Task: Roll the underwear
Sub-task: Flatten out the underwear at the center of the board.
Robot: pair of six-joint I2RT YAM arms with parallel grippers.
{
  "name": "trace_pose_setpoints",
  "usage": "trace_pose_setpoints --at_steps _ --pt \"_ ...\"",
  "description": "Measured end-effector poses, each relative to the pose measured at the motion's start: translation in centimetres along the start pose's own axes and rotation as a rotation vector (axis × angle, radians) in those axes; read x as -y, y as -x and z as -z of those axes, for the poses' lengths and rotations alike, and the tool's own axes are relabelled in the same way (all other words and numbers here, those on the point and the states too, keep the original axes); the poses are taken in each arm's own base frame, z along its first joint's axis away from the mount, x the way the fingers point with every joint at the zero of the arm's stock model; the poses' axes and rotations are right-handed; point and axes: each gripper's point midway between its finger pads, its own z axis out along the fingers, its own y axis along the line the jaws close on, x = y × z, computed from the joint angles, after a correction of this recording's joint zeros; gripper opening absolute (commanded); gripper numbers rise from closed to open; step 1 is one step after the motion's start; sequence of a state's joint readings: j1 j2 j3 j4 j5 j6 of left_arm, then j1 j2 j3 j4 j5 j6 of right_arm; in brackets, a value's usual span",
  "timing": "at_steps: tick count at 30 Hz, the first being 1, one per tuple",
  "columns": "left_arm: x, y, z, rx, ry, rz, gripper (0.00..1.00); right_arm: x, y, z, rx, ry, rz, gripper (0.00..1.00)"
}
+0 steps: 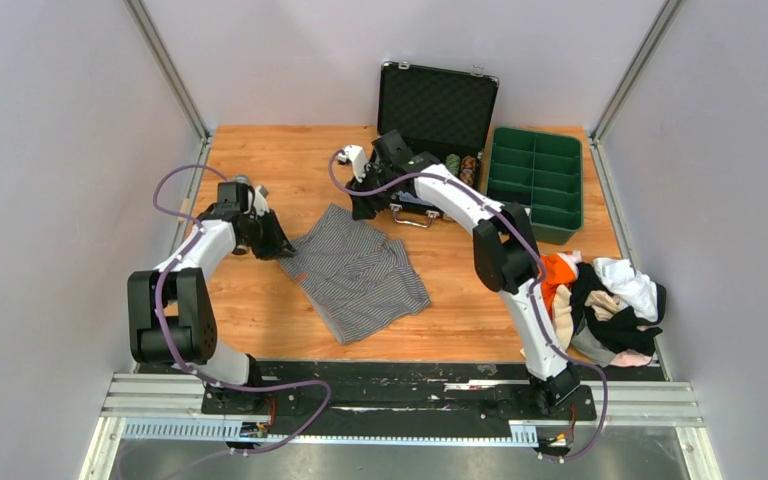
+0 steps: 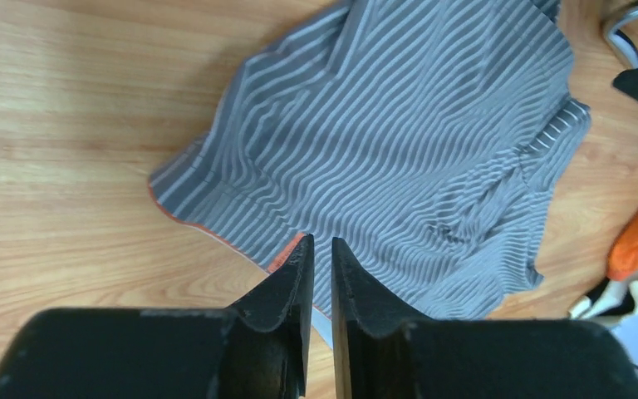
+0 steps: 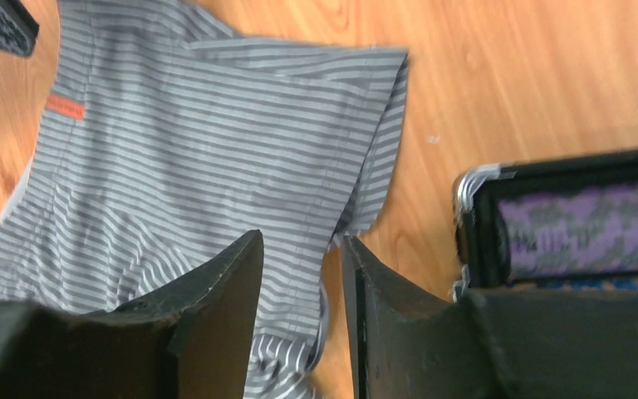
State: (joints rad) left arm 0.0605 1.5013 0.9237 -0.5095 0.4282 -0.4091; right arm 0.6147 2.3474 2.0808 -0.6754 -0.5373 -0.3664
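The grey-and-white pinstriped underwear lies spread flat on the wooden table, its waistband edged in orange. My left gripper is at its left edge. In the left wrist view that gripper is nearly closed, empty above the waistband edge of the striped cloth. My right gripper is at the garment's far corner. In the right wrist view it stands open, its fingers straddling the hem of the striped cloth. More underwear, orange, white, black and beige, is heaped at the right edge.
An open black case stands at the back, just right of my right gripper, its rim close by in the right wrist view. A green compartment tray sits beside it. Grey walls close in both sides.
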Motion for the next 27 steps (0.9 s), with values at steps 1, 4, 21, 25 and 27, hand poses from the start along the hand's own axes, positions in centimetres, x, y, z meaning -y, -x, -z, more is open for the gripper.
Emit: trace_pose_setpoints --at_steps 1,4,21,25,27 --pt "-0.2 0.3 0.0 0.006 0.018 -0.006 0.19 0.2 0.7 -0.2 0.022 -0.002 0.006 0.36" --pt "-1.2 0.9 0.0 0.013 0.073 -0.023 0.18 0.6 2.0 -1.5 0.064 -0.007 0.022 0.31" --pt "-6.4 0.2 -1.1 -0.047 0.295 -0.039 0.17 3.5 2.5 -10.4 0.110 -0.240 0.132 0.15" --pt "-7.6 0.4 -1.8 -0.067 0.334 -0.037 0.17 4.5 2.9 -10.5 0.113 -0.325 0.159 0.15" --pt "-7.9 0.6 -2.1 -0.074 0.348 -0.038 0.16 4.8 3.0 -10.5 0.114 -0.350 0.170 0.15"
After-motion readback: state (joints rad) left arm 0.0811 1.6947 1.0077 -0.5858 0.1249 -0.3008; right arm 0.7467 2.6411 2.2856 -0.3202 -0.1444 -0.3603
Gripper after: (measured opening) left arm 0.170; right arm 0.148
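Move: The left gripper's goal, the underwear's left corner, lies about 5 cm to its left, level fore and aft, and 6 cm below; the sparkly tumbler is roughly 15 cm ahead, 14 cm left and 4 cm lower. From the right gripper, the underwear's far corner sits some 7 cm ahead, 7 cm left and 7 cm down, with the poker case's middle about 15 cm ahead, 15 cm right and 4 cm lower. Swing the right gripper left and forward, then sink it about 6 cm onto the underwear's far corner, narrowing the fingers; once low, slide it on forward with the fingertips on the cloth, rolling the wrist some 20 degrees. Meanwhile take the left gripper left and down to the left corner, fingers kept nearly shut and swung to point more straight down. ##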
